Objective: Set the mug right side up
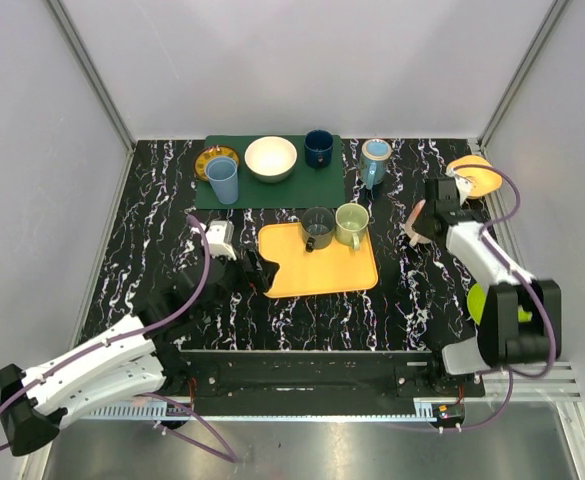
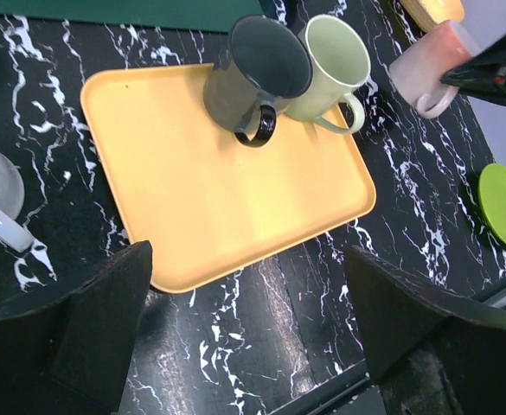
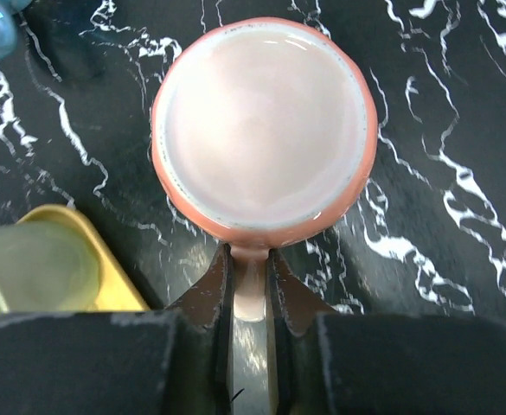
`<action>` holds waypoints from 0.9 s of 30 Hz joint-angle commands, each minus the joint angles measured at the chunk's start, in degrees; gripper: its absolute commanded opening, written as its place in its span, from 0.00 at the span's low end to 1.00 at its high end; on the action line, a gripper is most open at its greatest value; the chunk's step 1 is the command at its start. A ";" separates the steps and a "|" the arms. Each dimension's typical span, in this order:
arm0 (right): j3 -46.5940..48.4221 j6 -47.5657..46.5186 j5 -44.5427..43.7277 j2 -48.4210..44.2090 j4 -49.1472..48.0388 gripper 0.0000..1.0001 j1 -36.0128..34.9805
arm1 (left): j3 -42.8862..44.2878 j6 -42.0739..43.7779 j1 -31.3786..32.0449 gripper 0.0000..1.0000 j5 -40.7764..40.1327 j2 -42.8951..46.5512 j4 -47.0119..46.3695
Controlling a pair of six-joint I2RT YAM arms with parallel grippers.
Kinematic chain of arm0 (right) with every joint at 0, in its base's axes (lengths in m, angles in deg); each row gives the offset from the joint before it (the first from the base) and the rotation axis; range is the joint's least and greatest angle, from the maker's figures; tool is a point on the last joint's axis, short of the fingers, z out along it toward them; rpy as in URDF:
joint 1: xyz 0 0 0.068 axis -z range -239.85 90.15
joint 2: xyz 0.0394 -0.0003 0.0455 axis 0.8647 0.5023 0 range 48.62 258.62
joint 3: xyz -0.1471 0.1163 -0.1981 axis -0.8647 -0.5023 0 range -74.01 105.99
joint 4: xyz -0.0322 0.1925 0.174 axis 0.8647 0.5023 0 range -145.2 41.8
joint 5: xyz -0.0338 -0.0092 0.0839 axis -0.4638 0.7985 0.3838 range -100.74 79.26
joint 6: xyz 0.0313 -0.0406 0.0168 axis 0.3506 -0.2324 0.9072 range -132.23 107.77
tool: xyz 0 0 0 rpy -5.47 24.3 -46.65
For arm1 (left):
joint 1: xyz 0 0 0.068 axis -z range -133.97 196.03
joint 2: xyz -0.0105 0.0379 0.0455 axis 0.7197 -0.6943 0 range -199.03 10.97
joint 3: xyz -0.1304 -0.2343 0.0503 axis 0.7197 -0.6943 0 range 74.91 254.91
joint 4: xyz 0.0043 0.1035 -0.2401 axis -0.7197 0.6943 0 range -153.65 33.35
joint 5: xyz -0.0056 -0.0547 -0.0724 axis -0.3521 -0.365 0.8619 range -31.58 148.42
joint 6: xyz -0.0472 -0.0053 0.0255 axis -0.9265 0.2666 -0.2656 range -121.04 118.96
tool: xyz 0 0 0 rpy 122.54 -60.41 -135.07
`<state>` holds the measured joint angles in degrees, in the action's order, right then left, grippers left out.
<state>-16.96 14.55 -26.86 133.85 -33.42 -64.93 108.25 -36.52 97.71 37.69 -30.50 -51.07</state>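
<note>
The pink mug [image 3: 264, 125] hangs from my right gripper [image 3: 248, 259], whose fingers are shut on its handle. In the right wrist view its round pale face with a white ring points at the camera; I cannot tell whether that is the base or the mouth. In the top view the mug [image 1: 418, 222] is tilted just right of the yellow tray, beside the right gripper [image 1: 432, 215]. It also shows in the left wrist view [image 2: 421, 65], tilted above the table. My left gripper [image 2: 248, 294] is open and empty over the black table at the tray's near edge; it shows in the top view [image 1: 257, 268].
The yellow tray [image 1: 317, 275] holds a dark grey mug [image 1: 318, 228] and a light green mug [image 1: 351, 224]. A white mug [image 1: 219, 238] stands left of the tray. A green mat [image 1: 272, 190] at the back carries cups and a bowl. A light blue mug [image 1: 375, 160], an orange plate [image 1: 477, 175] and a green plate [image 1: 477, 300] are at right.
</note>
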 commanded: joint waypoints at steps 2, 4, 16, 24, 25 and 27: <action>-5.72 6.08 2.40 -14.62 -2.45 0.00 -0.19 | -2.84 -5.29 0.17 0.94 3.15 -1.59 -9.23; -8.71 7.74 2.93 -17.89 -2.18 0.00 -0.19 | -4.15 -6.61 0.17 0.94 4.64 -2.21 -12.29; -11.35 18.99 28.55 -47.69 -5.86 0.00 -1.33 | -6.88 -17.86 0.17 0.99 15.80 -2.73 -33.54; -13.64 27.35 44.15 -57.80 -12.37 0.00 -1.77 | -7.52 -27.34 0.78 0.99 30.91 -13.27 -57.92; -13.73 28.23 45.72 -58.59 -12.90 0.00 -1.86 | -6.72 -27.79 1.14 0.99 31.54 -14.59 -59.15; -13.81 28.50 46.52 -59.12 -13.25 0.00 -2.39 | -3.92 -27.89 2.80 0.99 32.07 -18.28 -59.25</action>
<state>-31.62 39.06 11.61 76.87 -36.50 -66.31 99.42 -60.55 98.30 63.09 -44.23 -99.46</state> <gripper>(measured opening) 0.164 0.988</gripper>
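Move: The pink mug hangs upside down in the right gripper, held by its handle, its body about 5 cm ahead of the fingertips. From that hand the tray's middle lies about 25 cm left, level fore and aft, and 9 cm below; the green mug is some 17 cm left, 3 ahead and 5 lower. From the open left gripper, the pink mug is roughly 21 cm ahead, 34 right and 9 below. Still pinched by its handle, the pink mug is drawn back by the right hand, then swept up and left towards the left gripper, some 20 cm higher in all, while the wrist tips the fingers upward and rolls its left side up. The empty left hand dips briefly, then swings right about 11 cm and up, rolling its left side down some 40 degrees and turning clockwise, fingers wide open; it touches nothing yet. ##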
